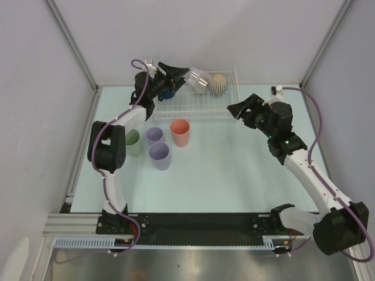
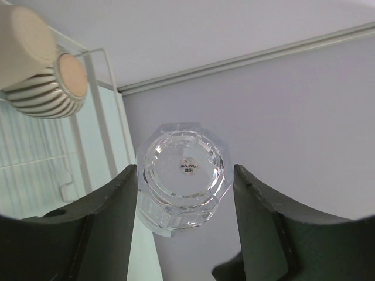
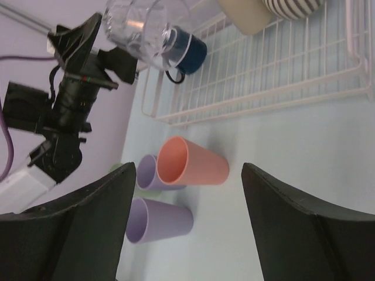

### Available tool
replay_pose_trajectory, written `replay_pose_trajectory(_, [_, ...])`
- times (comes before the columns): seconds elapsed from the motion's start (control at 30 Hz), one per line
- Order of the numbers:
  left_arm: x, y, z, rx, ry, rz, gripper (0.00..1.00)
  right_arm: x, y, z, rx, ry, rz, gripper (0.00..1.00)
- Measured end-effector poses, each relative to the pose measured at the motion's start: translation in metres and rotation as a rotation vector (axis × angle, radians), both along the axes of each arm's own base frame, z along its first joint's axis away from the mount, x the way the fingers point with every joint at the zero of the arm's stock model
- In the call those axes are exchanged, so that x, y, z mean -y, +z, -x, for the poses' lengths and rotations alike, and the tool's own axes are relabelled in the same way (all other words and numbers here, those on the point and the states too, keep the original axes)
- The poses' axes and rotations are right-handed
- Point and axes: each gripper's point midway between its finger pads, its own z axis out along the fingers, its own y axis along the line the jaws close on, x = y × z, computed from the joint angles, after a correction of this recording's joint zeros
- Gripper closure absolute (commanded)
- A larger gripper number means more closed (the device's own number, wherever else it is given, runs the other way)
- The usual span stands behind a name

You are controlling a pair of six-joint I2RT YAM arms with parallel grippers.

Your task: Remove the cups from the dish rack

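My left gripper [image 1: 185, 76] is shut on a clear cup [image 1: 200, 79], which hangs tilted above the back left of the white wire dish rack [image 1: 199, 109]. In the left wrist view the clear cup [image 2: 183, 175] sits between the two dark fingers, base facing the camera. A navy mug [image 1: 168, 92], a ribbed beige mug [image 1: 219, 84] and a tan cup [image 3: 243, 14] lie in the rack. A salmon-pink cup [image 1: 180, 132], two lavender cups [image 1: 154, 136] [image 1: 159, 156] and a pale green cup [image 1: 133, 142] stand on the table. My right gripper [image 1: 237, 110] is open by the rack's front right corner, holding nothing.
The rack stands against the back wall, with side walls on both sides. The table cups cluster in front of the rack's left end, beside the left arm's upper link [image 1: 108, 146]. The right arm reaches in from the near right corner.
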Motion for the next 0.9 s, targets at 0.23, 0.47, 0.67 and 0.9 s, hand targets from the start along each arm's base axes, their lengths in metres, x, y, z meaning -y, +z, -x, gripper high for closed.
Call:
replay_pose_trajectory(0.23, [-0.004,0.056,0.023,0.098,-0.016,0.024,1.0,-0.011,-0.007,-0.058,-0.015,0.011,-0.148,0.2])
replay_pose_trajectory(0.47, [-0.005,0.074,0.037,0.133,-0.032,0.015,0.99,-0.034,0.029,-0.097,0.045,0.068,-0.262,0.2])
replay_pose_trajectory(0.67, [-0.004,0.058,0.038,0.089,-0.039,-0.005,1.0,-0.054,0.098,-0.104,0.206,0.146,-0.337,0.2])
replay_pose_trajectory(0.9, [-0.003,0.05,0.04,0.065,-0.049,-0.014,0.99,-0.085,0.103,-0.113,0.213,0.22,-0.354,0.2])
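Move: The left hand already holds the clear cup by its base; the cup's middle is about 4 cm to that hand's right and 2 cm below it. From the open right hand the clear cup lies some 14 cm ahead, 13 cm to the left and 4 cm higher. In the rack, some 13 cm below the right hand, stand the beige cup, 17 cm ahead and 12 cm left, and the striped cup, 16 cm ahead and 5 cm left. Forward first, about 10 cm, then up some 10 cm and leftward, the right hand travels over the rack's right part towards the open end of the clear cup, fingers staying wide open while the wrist rolls its left side up, swings left and tips up a little. The left hand keeps its grip on the cup's base, drawing back about 4 cm and rising to end 5 cm higher. ##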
